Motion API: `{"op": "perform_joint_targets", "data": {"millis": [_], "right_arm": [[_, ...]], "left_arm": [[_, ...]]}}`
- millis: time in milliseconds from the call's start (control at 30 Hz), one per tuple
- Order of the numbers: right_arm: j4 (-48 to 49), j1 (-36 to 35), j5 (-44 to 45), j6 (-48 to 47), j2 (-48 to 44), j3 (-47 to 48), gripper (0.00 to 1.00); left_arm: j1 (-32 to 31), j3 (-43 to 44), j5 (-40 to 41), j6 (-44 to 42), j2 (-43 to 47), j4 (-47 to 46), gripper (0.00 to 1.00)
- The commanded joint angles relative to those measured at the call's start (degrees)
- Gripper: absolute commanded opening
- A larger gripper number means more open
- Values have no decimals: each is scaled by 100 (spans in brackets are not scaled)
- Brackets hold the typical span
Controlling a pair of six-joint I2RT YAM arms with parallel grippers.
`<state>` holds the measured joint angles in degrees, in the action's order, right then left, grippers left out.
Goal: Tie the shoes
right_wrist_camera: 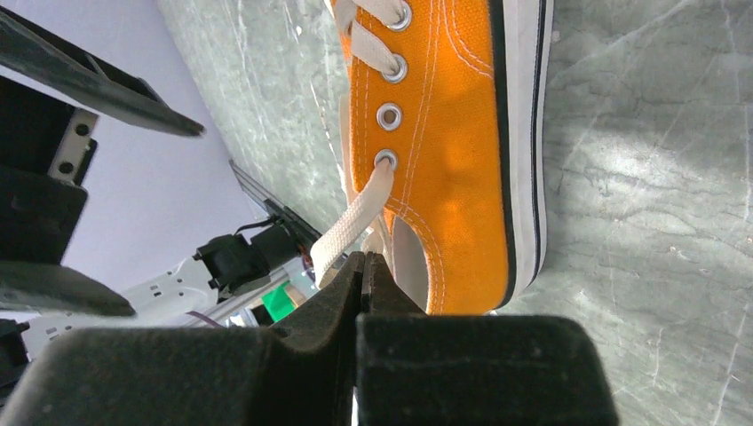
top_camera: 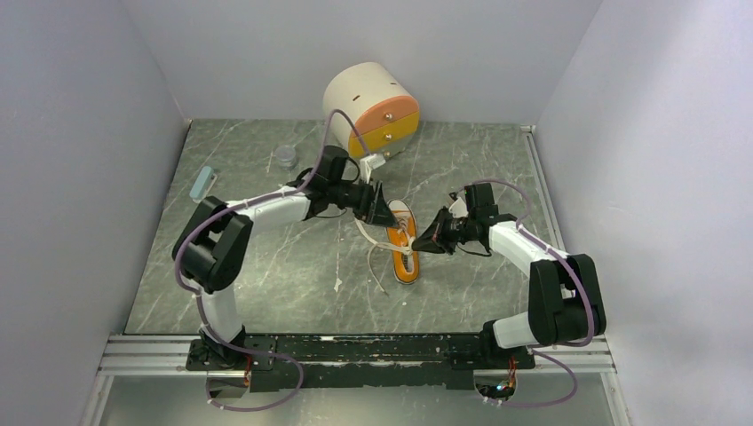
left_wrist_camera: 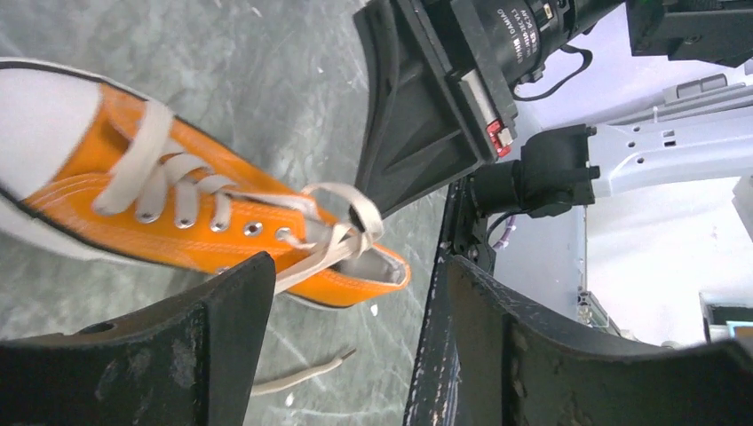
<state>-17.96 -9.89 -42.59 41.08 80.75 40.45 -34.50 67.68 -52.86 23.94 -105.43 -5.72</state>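
Note:
The orange sneaker [top_camera: 405, 253] lies in the middle of the table, with its white toe cap toward the far edge. It also shows in the left wrist view [left_wrist_camera: 204, 222] and in the right wrist view [right_wrist_camera: 444, 151]. My right gripper [top_camera: 426, 240] is at the shoe's right side, shut on a white lace [right_wrist_camera: 351, 226] that runs from the top eyelet into the jaws [right_wrist_camera: 364, 264]. My left gripper [top_camera: 382, 213] is open and empty by the heel opening [left_wrist_camera: 355, 293]. A loose lace end [left_wrist_camera: 302, 376] lies on the table to the shoe's left [top_camera: 373, 266].
A round cream drawer unit with orange fronts [top_camera: 373, 106] stands at the back. A small grey cup [top_camera: 286, 157] and a light blue block [top_camera: 204, 184] sit at the back left. Small white scraps [top_camera: 338, 284] lie near the shoe. Walls close in both sides.

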Motion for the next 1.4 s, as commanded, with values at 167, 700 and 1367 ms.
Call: {"op": "perform_joint_targets", "data": {"millis": [167, 700, 1367], "right_arm": [[38, -66, 40, 198, -103, 135, 0], [-1284, -321, 1097, 101, -326, 429, 0], [-2286, -886, 2024, -1519, -306, 837, 34]], "left_arm": [[-774, 522, 269, 430, -726, -263, 70], [-465, 476, 1245, 169, -802, 411, 5], [-435, -178, 1035, 348, -701, 81, 5]]}}
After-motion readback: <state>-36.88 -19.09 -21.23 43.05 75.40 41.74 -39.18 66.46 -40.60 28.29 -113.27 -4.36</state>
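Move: My left hand is open above the shoe's left side. The crossed lace it goes for, at the ankle opening, is about 4 cm back, 5 cm right and 5 cm below; the shoe's middle is 1 cm ahead, 5 cm right and 10 cm down, and the loose lace tail 4 cm back, 2 cm left, 13 cm down. My shut right fingers hold a lace loop, the crossing 1 cm ahead and 2 cm left, the shoe's heel 3 cm back, 1 cm left, 4 cm lower. I bring my open left hand right, back and down, some 5 cm each way, to the lace crossing beside my right fingertips and shut it on a strand there. Holding the strand, I swing that hand about 4 cm forward and left, then settle lower and slightly back, fingers tipping downward. My right hand first holds its loop nearly still, then draws back about 5 cm towards the heel, dipping and tilting down some 20 degrees, and opens to let the loop go. ##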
